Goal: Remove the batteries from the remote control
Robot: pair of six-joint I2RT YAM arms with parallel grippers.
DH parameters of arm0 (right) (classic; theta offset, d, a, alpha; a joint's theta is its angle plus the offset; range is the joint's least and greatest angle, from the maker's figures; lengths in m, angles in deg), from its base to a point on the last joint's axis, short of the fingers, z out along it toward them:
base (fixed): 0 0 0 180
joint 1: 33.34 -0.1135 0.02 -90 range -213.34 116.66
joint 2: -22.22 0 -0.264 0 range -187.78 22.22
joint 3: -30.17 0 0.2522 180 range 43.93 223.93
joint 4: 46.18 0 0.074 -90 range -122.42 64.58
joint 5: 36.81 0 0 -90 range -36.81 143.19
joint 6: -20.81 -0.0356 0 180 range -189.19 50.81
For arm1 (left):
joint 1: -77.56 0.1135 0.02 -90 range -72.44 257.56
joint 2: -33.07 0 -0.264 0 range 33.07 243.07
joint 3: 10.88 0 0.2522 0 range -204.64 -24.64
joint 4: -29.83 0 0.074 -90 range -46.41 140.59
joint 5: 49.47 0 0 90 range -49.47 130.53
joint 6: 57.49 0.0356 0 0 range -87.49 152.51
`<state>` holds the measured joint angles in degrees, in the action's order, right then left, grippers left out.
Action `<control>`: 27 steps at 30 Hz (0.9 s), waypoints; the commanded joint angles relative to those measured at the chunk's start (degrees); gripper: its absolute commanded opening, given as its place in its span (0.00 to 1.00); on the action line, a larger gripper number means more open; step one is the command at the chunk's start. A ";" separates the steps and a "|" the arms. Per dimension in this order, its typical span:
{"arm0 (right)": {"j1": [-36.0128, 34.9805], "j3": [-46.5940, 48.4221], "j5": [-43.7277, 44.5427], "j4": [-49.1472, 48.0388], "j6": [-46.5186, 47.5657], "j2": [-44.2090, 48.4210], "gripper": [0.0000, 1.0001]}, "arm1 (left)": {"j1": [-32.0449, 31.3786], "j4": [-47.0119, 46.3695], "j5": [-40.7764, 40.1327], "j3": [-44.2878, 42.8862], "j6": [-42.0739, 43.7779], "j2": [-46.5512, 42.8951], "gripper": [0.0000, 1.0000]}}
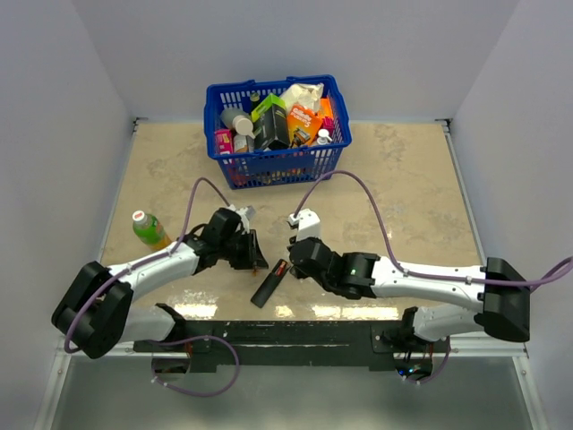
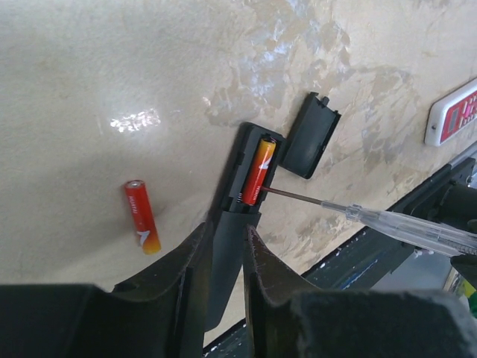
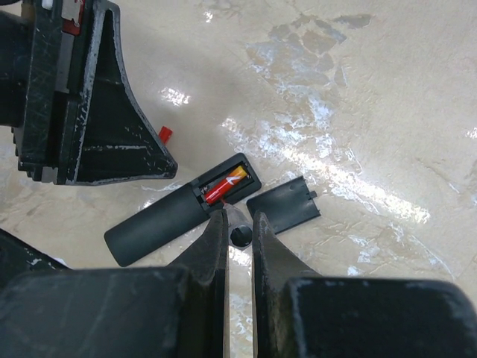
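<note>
The black remote control (image 2: 227, 246) lies face down near the table's front edge, its battery bay open. One red-orange battery (image 2: 257, 173) sits in the bay. A second battery (image 2: 141, 216) lies loose on the table to its left. My left gripper (image 2: 227, 231) is part open above the remote's body. My right gripper (image 3: 240, 220) is shut on a clear-handled screwdriver (image 2: 402, 224), whose thin tip touches the lower end of the battery (image 3: 223, 186) in the bay. In the top view the remote (image 1: 271, 282) lies between both grippers.
The black cover plate (image 2: 309, 136) lies just beside the open bay. My right gripper's white camera housing shows at the right edge. A blue basket (image 1: 277, 166) full of items stands at the back, and a green bottle (image 1: 148, 228) lies at the left.
</note>
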<state>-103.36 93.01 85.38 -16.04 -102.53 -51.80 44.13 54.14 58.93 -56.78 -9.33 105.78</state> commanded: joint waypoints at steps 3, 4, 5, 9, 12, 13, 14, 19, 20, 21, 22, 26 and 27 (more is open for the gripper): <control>0.32 -6.18 4.37 -3.54 -1.54 4.49 0.00 | -3.04 -2.63 -0.28 -0.12 -1.84 1.82 0.27; 0.50 -7.06 4.55 -4.07 -2.07 5.28 0.00 | -3.13 -2.72 -0.20 -0.03 -1.92 2.09 0.27; 0.67 -8.03 4.55 -4.86 -3.03 5.98 0.00 | -3.39 -2.98 -0.20 0.15 -1.92 2.70 0.27; 2.08 -15.48 2.98 -10.91 -6.03 11.51 0.00 | -4.27 -2.11 -1.86 0.23 -1.66 2.88 0.27; 2.26 -19.62 3.58 -13.47 -8.40 14.16 0.00 | -4.71 -2.63 -2.22 1.11 -1.92 2.62 0.27; 2.34 -20.33 3.85 -13.66 -8.84 15.91 0.00 | -4.63 -2.64 -2.22 1.12 -1.84 3.05 0.27; 2.34 -21.56 4.20 -13.74 -9.71 16.71 0.00 | -4.63 -2.55 -2.31 0.85 -1.58 3.23 0.27; 2.69 -24.90 5.17 -15.50 -11.04 21.36 0.00 | -5.06 -2.20 -1.87 -0.38 -0.52 5.51 0.27; 2.78 -25.52 5.26 -15.59 -11.22 21.72 0.00 | -5.41 -2.46 -1.70 -0.47 -0.52 5.69 0.27; 3.22 -25.61 5.26 -15.85 -11.39 21.81 0.00 | -5.59 -2.63 -1.78 -0.38 -0.69 5.78 0.27; 3.48 -25.70 5.17 -15.94 -11.48 21.72 0.00 | -5.68 -2.81 -1.96 -0.38 -0.78 6.13 0.27; 3.92 -24.82 5.34 -16.03 -11.04 20.06 0.00 | -6.29 -3.51 -1.61 -0.82 -1.05 7.36 0.26; 4.27 -24.82 5.52 -16.12 -10.87 19.79 0.00 | -6.38 -3.51 -1.69 -0.91 -1.05 7.54 0.25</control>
<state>-100.21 68.12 86.77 -32.26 -113.66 -30.71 38.46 52.67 57.48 -56.26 -10.38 112.09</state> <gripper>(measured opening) 0.086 0.266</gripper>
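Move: The middle of the open remote control lies about 4 cm back from the slightly open left hand, 3 cm to its right and 4 cm below; the loose battery sits level with that hand, 2 cm left, 5 cm down. The right hand holds a screwdriver: the battery still in the remote is straight across, about 3 cm left and 11 cm below, and the cover 1 cm ahead, 2 cm right, 12 cm down. With the screwdriver still gripped and its tip kept at the right side of the battery in the compartment, the right hand swings about 6 cm to the right and sinks some 2 cm, rolling about 20 degrees with its left side rising, so the shaft leans over farther as it pries and drags rightward. Meanwhile the left hand drops about 3 cm and draws back 2.5 cm, edging right at first, to bring its slightly open fingertips down onto the remote's body, their gap unchanged. ##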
